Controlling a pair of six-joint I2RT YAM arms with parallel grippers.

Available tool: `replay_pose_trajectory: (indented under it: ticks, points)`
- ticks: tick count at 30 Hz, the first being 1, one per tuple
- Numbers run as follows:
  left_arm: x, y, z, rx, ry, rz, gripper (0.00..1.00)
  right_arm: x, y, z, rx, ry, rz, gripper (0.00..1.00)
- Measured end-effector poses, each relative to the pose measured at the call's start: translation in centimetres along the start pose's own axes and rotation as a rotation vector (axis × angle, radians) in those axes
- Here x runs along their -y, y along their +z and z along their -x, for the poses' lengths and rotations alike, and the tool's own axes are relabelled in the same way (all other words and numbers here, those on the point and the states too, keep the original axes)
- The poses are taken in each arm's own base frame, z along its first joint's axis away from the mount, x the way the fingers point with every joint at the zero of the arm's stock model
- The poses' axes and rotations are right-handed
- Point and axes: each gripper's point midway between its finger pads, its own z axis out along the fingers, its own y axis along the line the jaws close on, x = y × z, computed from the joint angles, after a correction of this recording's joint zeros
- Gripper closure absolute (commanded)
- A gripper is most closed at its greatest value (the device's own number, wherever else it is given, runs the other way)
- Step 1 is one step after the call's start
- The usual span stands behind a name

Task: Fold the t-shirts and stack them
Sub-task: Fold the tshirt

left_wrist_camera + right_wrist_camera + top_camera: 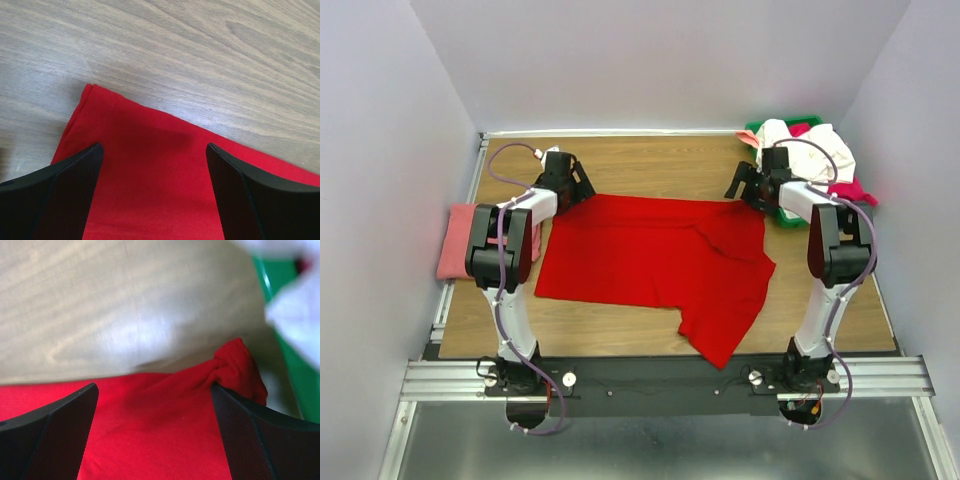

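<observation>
The bright red t-shirt (655,260) lies spread across the middle of the table, with one sleeve hanging toward the near edge. My left gripper (578,190) hovers over its far left corner, open, with only red cloth (150,175) showing between the fingers (60,200). At the shirt's far right corner my right gripper (742,188) stands open above the cloth (160,440), where a bunched knot of fabric (235,365) sits beside the right finger (265,440). A salmon-pink folded t-shirt (460,240) rests at the table's left edge. White (815,145) and magenta (855,190) t-shirts are heaped at the back right.
A green tray (785,215) holds the heap of shirts at the back right, close to my right gripper; its rim (295,385) shows in the right wrist view. Bare wooden table (650,165) lies beyond the red shirt.
</observation>
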Motion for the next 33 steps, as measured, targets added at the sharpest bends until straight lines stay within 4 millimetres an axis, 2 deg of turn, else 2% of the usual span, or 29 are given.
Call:
replay_pose_trajectory:
  ticks: [9,13,16,18,22,25,26,28,29,30,31,32,33]
  points:
    - [0.1,0.0,0.1,0.000,-0.029,0.001,0.09,-0.3,2.1,2.6,0.045,-0.017,-0.018,0.00]
    - [0.1,-0.2,0.2,-0.008,-0.028,0.009,0.08,-0.5,2.4,3.1,0.050,-0.044,-0.009,0.00]
    - [0.1,-1.0,0.4,-0.016,-0.027,0.020,0.08,-0.9,1.8,3.1,0.047,-0.055,0.006,0.00]
    - [0.2,-2.2,1.0,-0.001,-0.028,0.020,0.07,-1.2,0.4,3.1,0.055,-0.062,0.023,0.00]
    - [1.1,-8.2,3.4,0.089,-0.060,-0.023,0.07,-2.6,-6.3,2.9,0.118,-0.081,0.057,0.00]
    - [1.2,-12.1,3.7,0.145,-0.087,-0.056,0.07,-3.6,-11.8,2.9,0.215,-0.070,0.102,0.00]
    - [0.9,-13.5,3.3,0.160,-0.100,-0.063,0.07,-3.5,-13.9,1.9,0.242,-0.048,0.117,0.00]
    - [-0.4,-15.4,1.4,0.161,-0.125,-0.055,0.07,-2.6,-16.2,-0.3,0.265,-0.009,0.128,0.00]
    - [-1.1,-15.9,0.5,0.156,-0.142,-0.044,0.07,-2.1,-16.8,-1.3,0.265,0.025,0.124,0.00]
    - [-2.2,-16.3,-1.0,0.140,-0.164,-0.018,0.07,-1.0,-17.5,-3.4,0.259,0.053,0.115,0.00]
    - [-3.5,-16.8,-2.7,0.114,-0.185,0.013,0.07,-0.4,-17.7,-4.6,0.258,0.080,0.113,0.00]
    - [-4.2,-16.9,-3.7,0.100,-0.200,0.031,0.06,0.6,-17.9,-6.8,0.237,0.110,0.099,0.00]
    - [-5.0,-17.2,-5.0,0.087,-0.220,0.049,0.01,1.2,-18.0,-8.0,0.229,0.131,0.095,0.00]
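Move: Both open hands are down at the red shirt's far edge. From the left hand, the shirt's near left corner is about 29 cm back and 7 cm left, the far left corner some 5 cm left and 1 cm ahead, and the folded pink shirt 14 cm back and 20 cm left. From the right hand, the red shirt's right side is roughly 19 cm back and 2 cm right, its far right corner 4 cm right and 1 cm ahead, and the green basket's middle 3 cm ahead and 14 cm right. The right hand, fingers wide open on the cloth, pushes the far right part of the shirt's edge about 4 cm forward while the left hand stays put at the far left corner, also open. Then both come off the cloth and swing up and back together in a quick arc that peaks some 12 cm up and is sinking again by its end, the left drawing back about 17 cm towards the near left corner and turning slightly counter-clockwise, the right about 22 cm to above the shirt's right side with its fingers tipped up, all fingers still open. ##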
